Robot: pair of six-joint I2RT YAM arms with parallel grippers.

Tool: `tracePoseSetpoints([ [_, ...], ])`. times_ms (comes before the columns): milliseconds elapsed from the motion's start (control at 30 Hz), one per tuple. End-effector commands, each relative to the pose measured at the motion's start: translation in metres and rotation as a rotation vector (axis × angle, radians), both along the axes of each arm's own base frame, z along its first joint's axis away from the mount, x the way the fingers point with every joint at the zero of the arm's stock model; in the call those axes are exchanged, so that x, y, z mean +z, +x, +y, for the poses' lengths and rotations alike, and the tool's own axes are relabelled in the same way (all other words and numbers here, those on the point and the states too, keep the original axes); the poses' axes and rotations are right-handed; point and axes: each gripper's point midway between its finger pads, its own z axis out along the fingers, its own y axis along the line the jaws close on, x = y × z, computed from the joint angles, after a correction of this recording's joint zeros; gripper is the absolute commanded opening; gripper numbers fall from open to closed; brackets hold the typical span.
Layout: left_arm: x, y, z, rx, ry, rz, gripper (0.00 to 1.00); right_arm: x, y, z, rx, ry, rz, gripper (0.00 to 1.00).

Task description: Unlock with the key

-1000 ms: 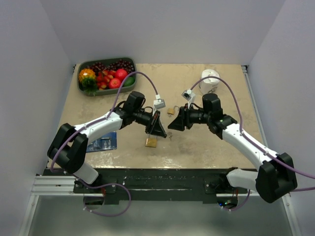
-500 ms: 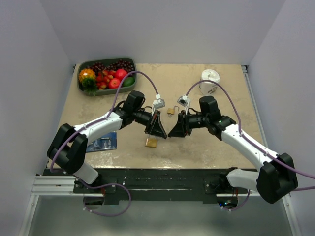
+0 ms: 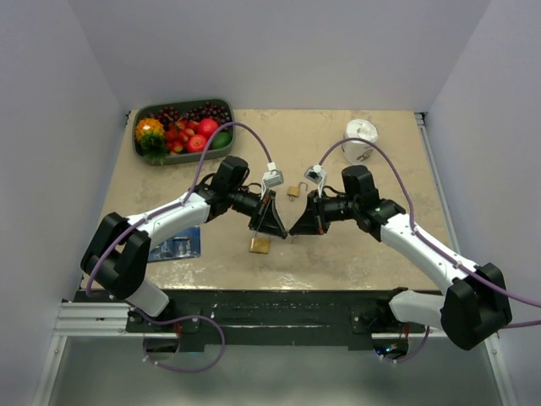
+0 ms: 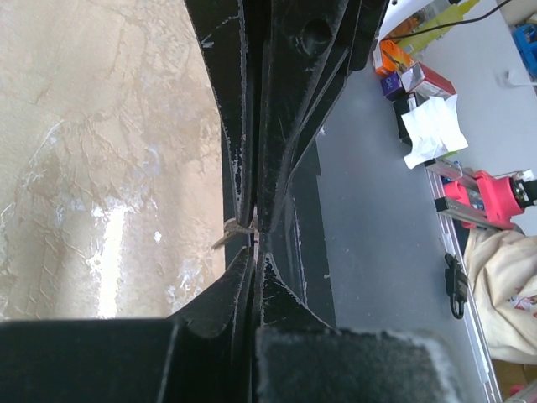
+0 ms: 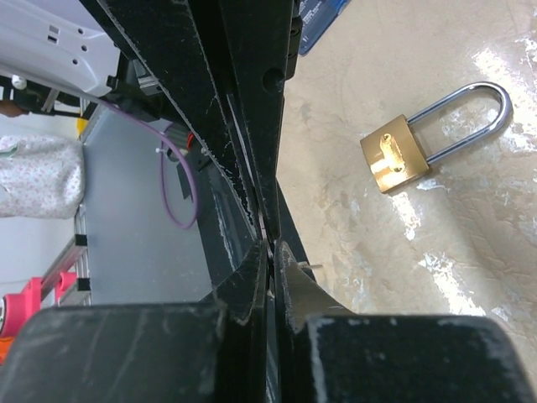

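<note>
My left gripper (image 3: pixel 277 227) and right gripper (image 3: pixel 294 228) meet tip to tip above the middle of the table. In the left wrist view the left gripper (image 4: pixel 254 239) is shut, and the thin silvery key (image 4: pixel 231 237) pokes out sideways at its tips. The right gripper (image 5: pixel 270 243) is also shut at the same spot, where a sliver of the key (image 5: pixel 309 268) shows beside its fingers. A brass padlock (image 3: pixel 259 244) with a closed steel shackle lies on the table just below the grippers; it is also the padlock (image 5: pixel 394 155) in the right wrist view.
A second brass padlock (image 3: pixel 293 191) lies just behind the grippers. A tray (image 3: pixel 138 150) of fruit stands at the back left and a white roll (image 3: pixel 361 139) at the back right. A blue card (image 3: pixel 176 244) lies near the left arm.
My right gripper moved a little toward the front at the left gripper's tips and shut there. The left arm stayed still, shut.
</note>
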Motion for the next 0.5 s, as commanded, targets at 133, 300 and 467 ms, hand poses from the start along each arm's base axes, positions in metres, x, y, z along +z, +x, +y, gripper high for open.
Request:
tracePoseSetpoints([
  [133,0.004,0.033,-0.005,0.155,0.058,-0.121,0.37,0.015,0.008,0.004,-0.05,0.048,-0.042,0.0],
  [300,-0.009,0.068,0.005,0.352,0.179,-0.203,0.91,0.023,0.051,0.002,-0.285,0.087,-0.13,0.0],
  [467,-0.053,0.14,0.064,0.849,0.483,-0.193,0.98,0.026,0.083,-0.013,-0.484,0.042,-0.166,0.0],
])
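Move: Both hands' shut fingertips meet on the key. From the left hand, the big padlock lies about 8 cm to the left, some 3 cm ahead and 12 cm below; the small padlock is about 17 cm ahead, 1 cm right and 12 cm below. From the right hand, the big padlock is some 8 cm left, 3 cm ahead and 13 cm below, the small one 17 cm ahead and 1 cm right. Left lets go, opening wide while swinging 7 cm forward, 4 cm down; right keeps the key, moving 4 cm forward. ##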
